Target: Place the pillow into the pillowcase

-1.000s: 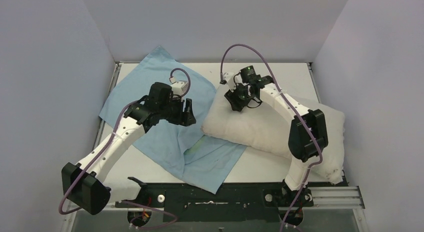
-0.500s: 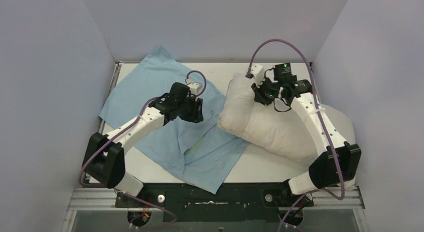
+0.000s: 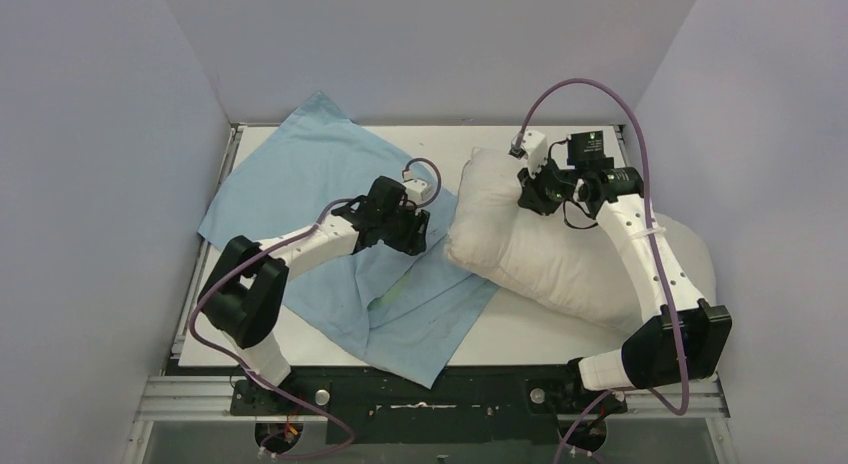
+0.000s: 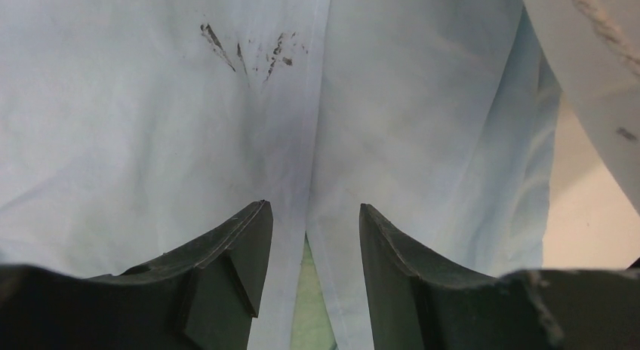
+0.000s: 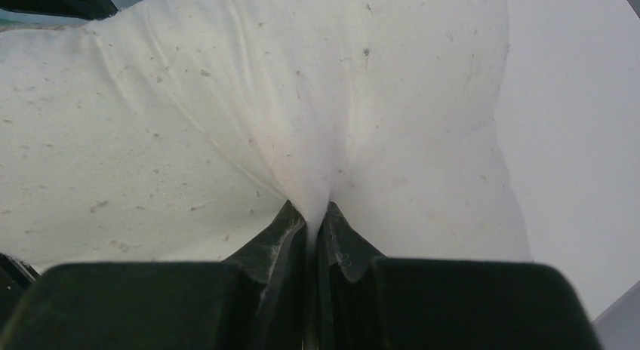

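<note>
The light blue pillowcase (image 3: 290, 184) lies spread flat over the left half of the table, with a strip of green showing at a fold (image 3: 400, 284). The off-white pillow (image 3: 530, 259) lies on the right half. My left gripper (image 3: 418, 234) hovers open over the pillowcase's right edge; in the left wrist view it (image 4: 313, 214) straddles a seam in the pillowcase (image 4: 151, 124) and nothing is pinched. My right gripper (image 3: 528, 192) is at the pillow's far end. In the right wrist view it (image 5: 313, 218) is shut on a bunched ridge of the pillow (image 5: 226, 101).
Grey walls close in the table (image 3: 520, 334) on the left, back and right. The pillow's right end reaches the table's right edge, beside my right arm's elbow (image 3: 680, 344). A black frame (image 3: 420, 389) runs along the front edge.
My right gripper has shut on the pillow's far end and pulled it right and back. My left arm has stretched right across the pillowcase toward the pillow, its jaws narrower.
</note>
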`<state>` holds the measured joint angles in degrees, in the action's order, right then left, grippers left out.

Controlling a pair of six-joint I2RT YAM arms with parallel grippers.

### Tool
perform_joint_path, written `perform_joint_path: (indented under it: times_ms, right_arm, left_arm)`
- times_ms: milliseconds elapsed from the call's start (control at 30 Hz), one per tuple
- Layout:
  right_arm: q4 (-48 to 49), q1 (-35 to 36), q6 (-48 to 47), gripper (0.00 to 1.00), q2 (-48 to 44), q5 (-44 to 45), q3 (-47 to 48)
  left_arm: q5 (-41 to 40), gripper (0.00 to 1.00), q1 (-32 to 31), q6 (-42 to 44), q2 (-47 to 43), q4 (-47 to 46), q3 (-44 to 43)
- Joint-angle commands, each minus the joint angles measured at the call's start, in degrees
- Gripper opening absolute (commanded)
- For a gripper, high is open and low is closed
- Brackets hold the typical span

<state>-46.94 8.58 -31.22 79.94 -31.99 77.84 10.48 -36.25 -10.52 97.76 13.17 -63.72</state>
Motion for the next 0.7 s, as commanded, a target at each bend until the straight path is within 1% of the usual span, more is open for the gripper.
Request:
perform_joint_path:
  times_ms: [0, 533, 600, 633, 667]
  right_arm:
    - [2.99, -1.36, 0.34, 0.0, -3.29, 0.57, 0.58]
    - [3.21, -1.55, 0.99, 0.0, -3.92, 1.61, 0.19]
    - [3.21, -1.57, 0.99, 0.0, -3.93, 1.61, 0.37]
    - [3.19, -1.56, 0.99, 0.0, -3.92, 1.59, 0.5]
    - [3.17, -1.59, 0.92, 0.0, -3.94, 1.51, 0.56]
  left_arm:
    - [0.22, 0.46, -1.06, 2.59, 1.82, -4.48, -0.27]
    - [-3.09, 0.45, -1.27, 3.4, 7.03, -4.75, 0.64]
    - [-3.1, 0.43, -1.28, 3.5, 7.15, -5.24, 0.78]
    - [-3.17, 0.4, -1.28, 3.56, 6.97, -5.63, 0.91]
    - [-3.29, 0.35, -1.28, 3.64, 6.81, -5.9, 0.92]
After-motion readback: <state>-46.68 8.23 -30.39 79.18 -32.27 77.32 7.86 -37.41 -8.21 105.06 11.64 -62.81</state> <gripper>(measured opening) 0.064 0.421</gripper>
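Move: The edge of the pillowcase's opening lies almost directly under my left hand, about 1 cm back and some 7 cm below. The green lining in the slit shows roughly 5 cm back and 5 cm to the left of this hand, and the pillow's nearest corner stands about 9 cm to its right and 1 cm ahead. From my right hand, the pillowcase edge is about 20 cm to the left, 2 cm back and roughly 20 cm below. I sink my left hand almost straight down, about 5 cm, onto the pillowcase's opening edge, easing off as I near the cloth and tilting the wrist some 5 degrees so the fingers point more steeply. They stay about half open, astride the edge. My right hand stays put, still pinching the pillow up. ##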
